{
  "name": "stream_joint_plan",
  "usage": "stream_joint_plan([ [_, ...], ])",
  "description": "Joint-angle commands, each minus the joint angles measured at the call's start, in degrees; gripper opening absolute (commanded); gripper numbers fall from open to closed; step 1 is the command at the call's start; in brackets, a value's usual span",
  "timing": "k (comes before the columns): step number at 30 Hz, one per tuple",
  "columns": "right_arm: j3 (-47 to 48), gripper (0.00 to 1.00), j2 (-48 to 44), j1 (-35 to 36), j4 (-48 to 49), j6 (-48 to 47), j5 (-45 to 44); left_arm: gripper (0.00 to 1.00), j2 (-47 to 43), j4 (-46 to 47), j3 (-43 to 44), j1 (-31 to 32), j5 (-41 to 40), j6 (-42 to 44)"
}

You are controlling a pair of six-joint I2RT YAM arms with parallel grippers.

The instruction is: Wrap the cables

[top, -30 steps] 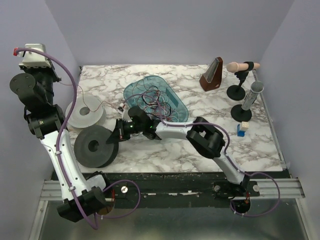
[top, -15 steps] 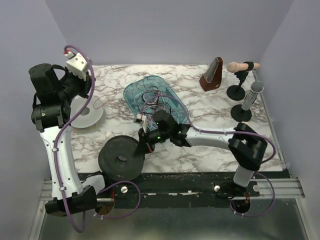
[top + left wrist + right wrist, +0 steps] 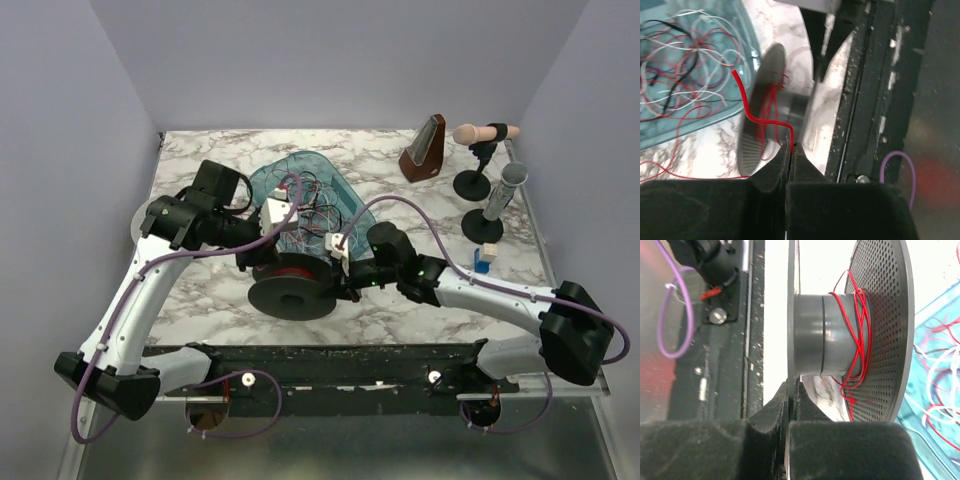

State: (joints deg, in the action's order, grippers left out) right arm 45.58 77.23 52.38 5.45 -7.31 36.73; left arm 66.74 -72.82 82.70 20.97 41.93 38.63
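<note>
The cables (image 3: 312,205) are a tangle of thin red, white and black wires in a teal tray (image 3: 300,160); they also show in the left wrist view (image 3: 685,50). A dark spool (image 3: 290,292) lies in front of the tray, with red cable wound on its hub (image 3: 857,335). My right gripper (image 3: 791,386) is shut on the edge of the spool's solid flange (image 3: 791,315); from above it (image 3: 345,285) sits at the spool's right side. My left gripper (image 3: 791,148) is shut on the end of a red cable (image 3: 762,120) leading to the spool (image 3: 757,125); from above it (image 3: 255,258) is at the spool's far left.
A brown metronome (image 3: 424,150), two microphones on black stands (image 3: 485,135) (image 3: 500,195) and a small blue block (image 3: 484,262) stand at the back right. The table's black front rail (image 3: 380,355) runs just below the spool.
My right gripper has carried the spool from the left side to the front middle. My left arm has swung down from the far left to the spool, holding the red cable.
</note>
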Motion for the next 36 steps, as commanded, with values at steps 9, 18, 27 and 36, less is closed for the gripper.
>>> stream_joint_plan([
  [9,-6.12,0.01,-9.03,-2.37,-8.0,-26.53,7.57,0.0,8.66,-6.99,1.07,9.17,-8.52,6.62],
  [18,-5.77,0.01,-7.71,-4.57,-7.92,-25.3,6.86,0.0,10.08,-2.15,-6.32,19.19,-7.05,1.37],
  [27,-6.47,0.11,-7.97,-5.01,-3.98,-23.37,5.02,0.0,12.09,8.12,-13.87,19.98,-11.69,-8.66],
  [36,-8.23,0.53,-10.17,-5.01,2.63,-20.64,2.91,0.0,13.68,12.17,-13.79,19.9,-7.04,-11.21],
])
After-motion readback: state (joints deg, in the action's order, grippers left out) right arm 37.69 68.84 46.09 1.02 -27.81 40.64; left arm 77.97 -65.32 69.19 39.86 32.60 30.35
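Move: The grey spool, pinched by its near flange in the right hand, has its hub about 4 cm right of and 14 cm below the left hand, which still grips the red cable's end, and roughly level with it. From the right hand the hub lies some 11 cm left, 4 cm ahead and 3 cm lower. The teal tray's middle is roughly 26 cm ahead of the left hand, 6 cm right and 23 cm below. The red cable's end, kept pinched in the left fingers, is carried down about 12 cm towards the hub between the spool's flanges, drifting back and right some 4 cm each, while that wrist turns some 25 degrees. Meanwhile the right hand takes the spool about 5 cm to the right, tilting about 15 degrees, and finally opens its fingers halfway around the near flange's rim. ##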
